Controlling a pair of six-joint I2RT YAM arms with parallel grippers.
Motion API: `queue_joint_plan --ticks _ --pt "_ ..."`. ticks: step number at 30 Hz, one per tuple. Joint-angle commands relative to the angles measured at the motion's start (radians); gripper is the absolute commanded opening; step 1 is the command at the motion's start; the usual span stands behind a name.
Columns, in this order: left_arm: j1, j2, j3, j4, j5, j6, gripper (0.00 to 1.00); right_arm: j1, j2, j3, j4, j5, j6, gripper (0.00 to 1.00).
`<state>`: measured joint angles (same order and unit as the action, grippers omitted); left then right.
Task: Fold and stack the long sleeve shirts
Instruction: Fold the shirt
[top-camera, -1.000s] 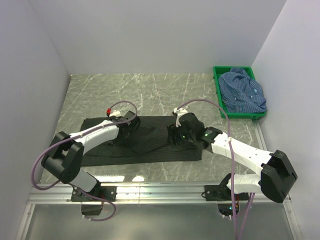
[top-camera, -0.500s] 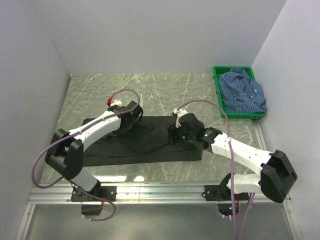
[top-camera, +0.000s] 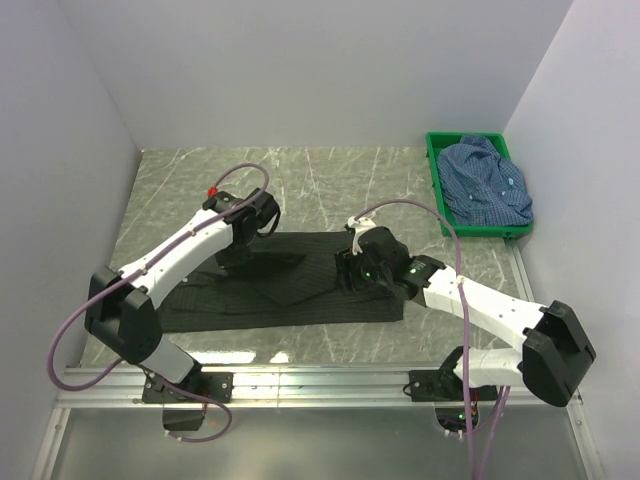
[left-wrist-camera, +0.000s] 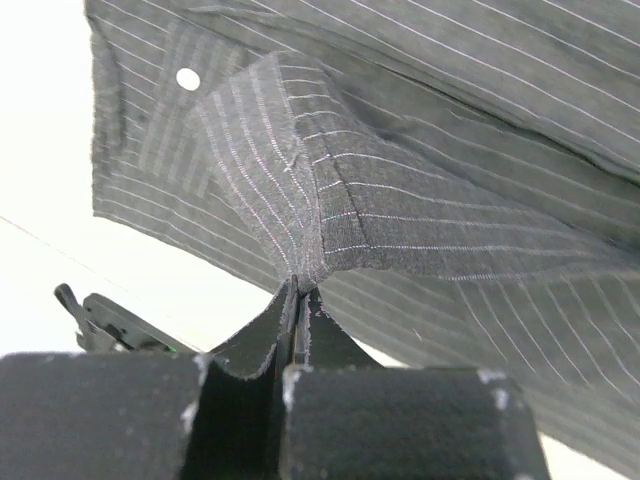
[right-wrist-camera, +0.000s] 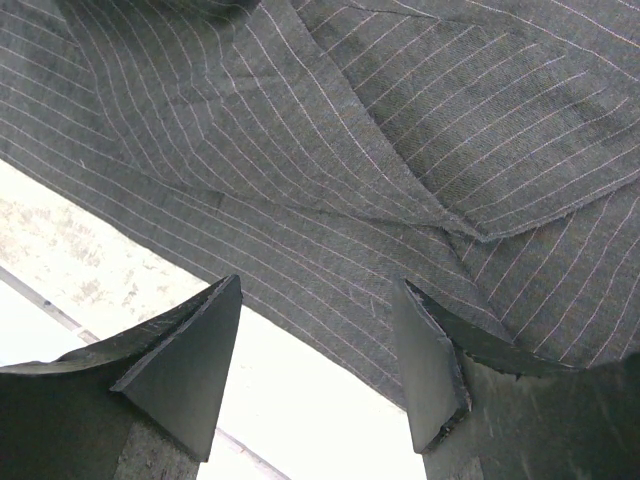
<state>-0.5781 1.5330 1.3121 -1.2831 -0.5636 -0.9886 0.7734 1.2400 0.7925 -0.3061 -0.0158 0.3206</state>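
Note:
The black long sleeve shirt (top-camera: 300, 295) with fine stripes lies spread flat across the middle of the table. My left gripper (top-camera: 240, 248) is over its back left part, shut on a pinched fold of the striped cloth (left-wrist-camera: 300, 285), which rises into a peak at the fingertips. A white button (left-wrist-camera: 187, 78) shows on the cloth beyond. My right gripper (top-camera: 348, 272) hovers open over the shirt's right part, and its fingers (right-wrist-camera: 190, 360) straddle the cloth's near edge (right-wrist-camera: 330, 290) with nothing between them. The blue checked shirt (top-camera: 490, 180) lies crumpled in the crate.
A green plastic crate (top-camera: 436, 190) stands at the back right by the wall. White walls close in the table on the left, back and right. A metal rail (top-camera: 320, 385) runs along the near edge by the arm bases.
My left gripper has shut on a fold of the black shirt and moved back and up with it, pulling the cloth into a peak. The right arm has not moved.

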Motion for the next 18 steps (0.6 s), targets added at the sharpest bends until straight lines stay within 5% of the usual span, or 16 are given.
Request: queue_joint_plan --ticks 1,9,18 --pt "0.003 -0.074 0.068 -0.090 0.089 0.030 0.01 0.009 -0.036 -0.013 0.039 0.014 0.000 0.68" --pt "0.033 -0.139 -0.023 -0.087 0.122 0.015 0.05 0.009 -0.037 -0.015 0.045 0.014 -0.005 0.68" --pt "0.250 -0.065 -0.071 0.112 0.113 0.179 0.04 0.010 -0.043 -0.032 0.056 0.014 -0.002 0.68"
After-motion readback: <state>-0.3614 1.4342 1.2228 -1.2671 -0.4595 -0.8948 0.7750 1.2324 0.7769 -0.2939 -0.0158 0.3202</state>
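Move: The left hand holds a pinch of sleeve about 10 cm above the shirt. The place it heads for, the middle of the shirt's left end, lies some 13 cm to its left and 2 cm back. A white button shows about 10 cm left and 3 cm back, and the shirt's near-left corner is roughly 14 cm left and 12 cm back, both at table level. From the idle right hand that left end is about 38 cm left, 1 cm back and 7 cm lower. Keeping the sleeve cloth pinched between its closed fingertips, the left hand first lifts about 2.5 cm while easing back some 2 cm. It then swings left over the shirt towards its left end, roughly 5 cm in all and faster as it goes, sinking about 3 cm on the way and turning slightly counter-clockwise. ##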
